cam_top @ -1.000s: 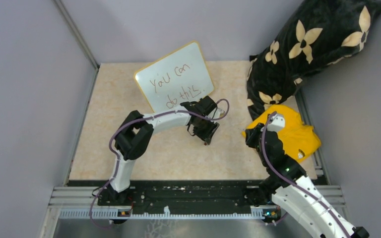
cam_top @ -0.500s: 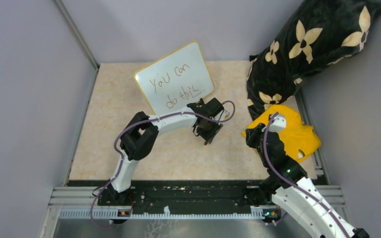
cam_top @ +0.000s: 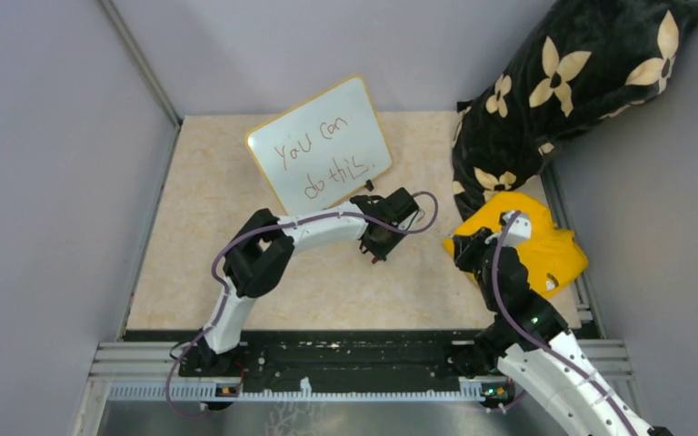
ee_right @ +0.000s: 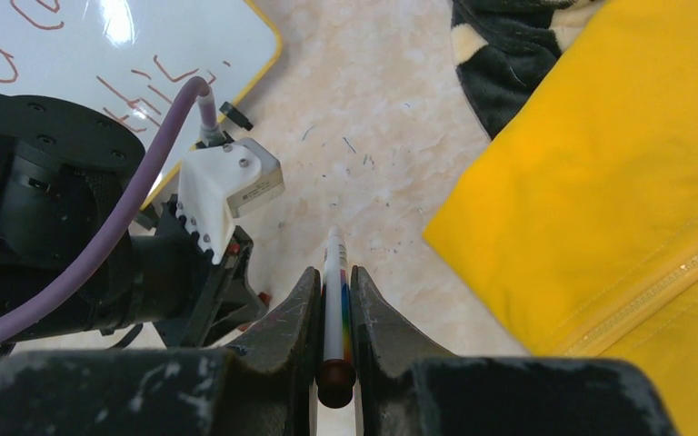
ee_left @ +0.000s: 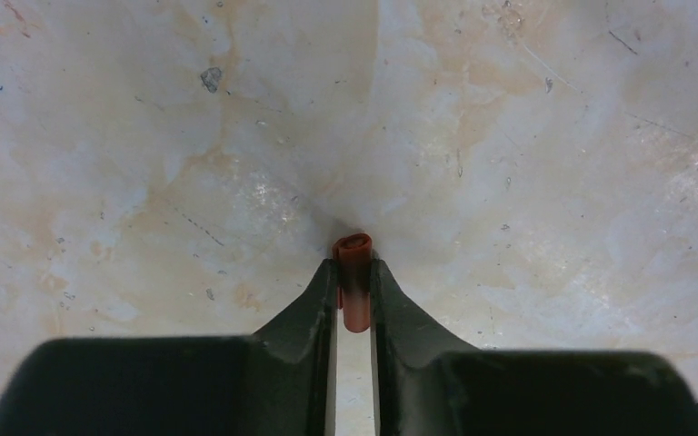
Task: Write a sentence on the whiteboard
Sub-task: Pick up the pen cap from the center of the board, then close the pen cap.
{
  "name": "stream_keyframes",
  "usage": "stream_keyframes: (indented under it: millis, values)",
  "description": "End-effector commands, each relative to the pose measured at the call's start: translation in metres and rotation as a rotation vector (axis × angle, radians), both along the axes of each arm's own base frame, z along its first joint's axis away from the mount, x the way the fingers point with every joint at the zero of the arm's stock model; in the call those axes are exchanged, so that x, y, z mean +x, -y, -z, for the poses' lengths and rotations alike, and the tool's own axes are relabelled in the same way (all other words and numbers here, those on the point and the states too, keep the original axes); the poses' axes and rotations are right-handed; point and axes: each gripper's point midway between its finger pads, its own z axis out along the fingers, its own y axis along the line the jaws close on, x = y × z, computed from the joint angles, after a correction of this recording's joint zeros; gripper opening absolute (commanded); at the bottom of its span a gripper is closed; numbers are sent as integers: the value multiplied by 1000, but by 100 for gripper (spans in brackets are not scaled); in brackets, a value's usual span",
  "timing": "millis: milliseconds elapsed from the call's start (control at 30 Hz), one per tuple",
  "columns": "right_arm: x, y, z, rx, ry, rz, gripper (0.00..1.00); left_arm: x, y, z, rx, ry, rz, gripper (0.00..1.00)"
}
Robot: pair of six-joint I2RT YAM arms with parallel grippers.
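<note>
The whiteboard (cam_top: 350,104), white with a thin yellow frame, lies tilted at the back of the table. The sentence (cam_top: 320,154) "you can do this" is written on it in two dark lines; part of the board (ee_right: 73,41) shows in the right wrist view. My left gripper (cam_top: 380,247) hangs low over the table just in front of the board, shut on a small red-brown marker cap (ee_left: 354,277). My right gripper (ee_right: 332,272) is shut on a white marker (ee_right: 333,300) with a rainbow stripe, its tip pointing towards the left gripper's fingers (ee_right: 227,291).
A yellow cloth (cam_top: 541,250) lies at the right under the right arm (cam_top: 509,291). A black pillow with cream flowers (cam_top: 563,82) leans in the back right corner. Grey walls close the table on three sides. A small black piece (ee_right: 236,116) lies by the board's corner.
My left gripper has barely moved and is still just in front of the board's lower edge. The right wrist has shifted slightly right.
</note>
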Motion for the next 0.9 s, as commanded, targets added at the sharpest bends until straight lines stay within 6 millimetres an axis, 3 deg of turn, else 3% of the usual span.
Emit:
stream_keyframes:
  millis: [0,100,133,267,333,400,467,600,733,867]
  values:
    - [-1,3,-19,35,50,21,0,-15,-16,33,88,-64,-7,12]
    - [-2,4,-23,39,58,22,0,-12,-14,25,64,-46,-35,0]
    - [-2,5,-26,37,64,22,0,-10,-13,20,49,-34,-47,0]
    - [0,4,-51,4,137,-13,0,4,-3,-25,-120,0,-124,0]
    - [2,-1,-75,-10,217,-54,0,13,1,-64,-284,-6,-177,0]
    - [4,-8,-103,0,310,-91,0,25,-2,-121,-494,6,-232,0]
    - [7,-16,-130,32,391,-123,0,37,-11,-172,-694,23,-274,0]
    - [15,-37,-185,107,543,-177,0,57,-49,-264,-1028,137,-346,0]
    - [19,-57,-230,147,692,-207,0,65,-88,-339,-1266,220,-401,0]
    - [8,-87,-268,162,842,-247,0,61,-117,-397,-1487,290,-423,0]
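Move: The pen cap already lies between the open fingertips of my left hand, practically at the hand point. The whiteboard's middle is some 27 cm ahead of that hand and 14 cm to its left; its two black clips are about 18 cm ahead and 2 cm left, and 11 cm ahead and 13 cm left. From my right hand the cap lies about 20 cm left, 4 cm ahead and 17 cm below, the yellow cloth roughly 14 cm right, 6 cm ahead and 16 cm below. I close my left fingers and pinch the pen cap, then lift it off the table, slowly at first and soon fast, up some 35 cm while drifting left and rolling the wrist about 70 degrees so the fingers swing from pointing down towards the right. My right hand, still gripping the pen, then rises about 18 cm, also going left, and tips its fingers up. ##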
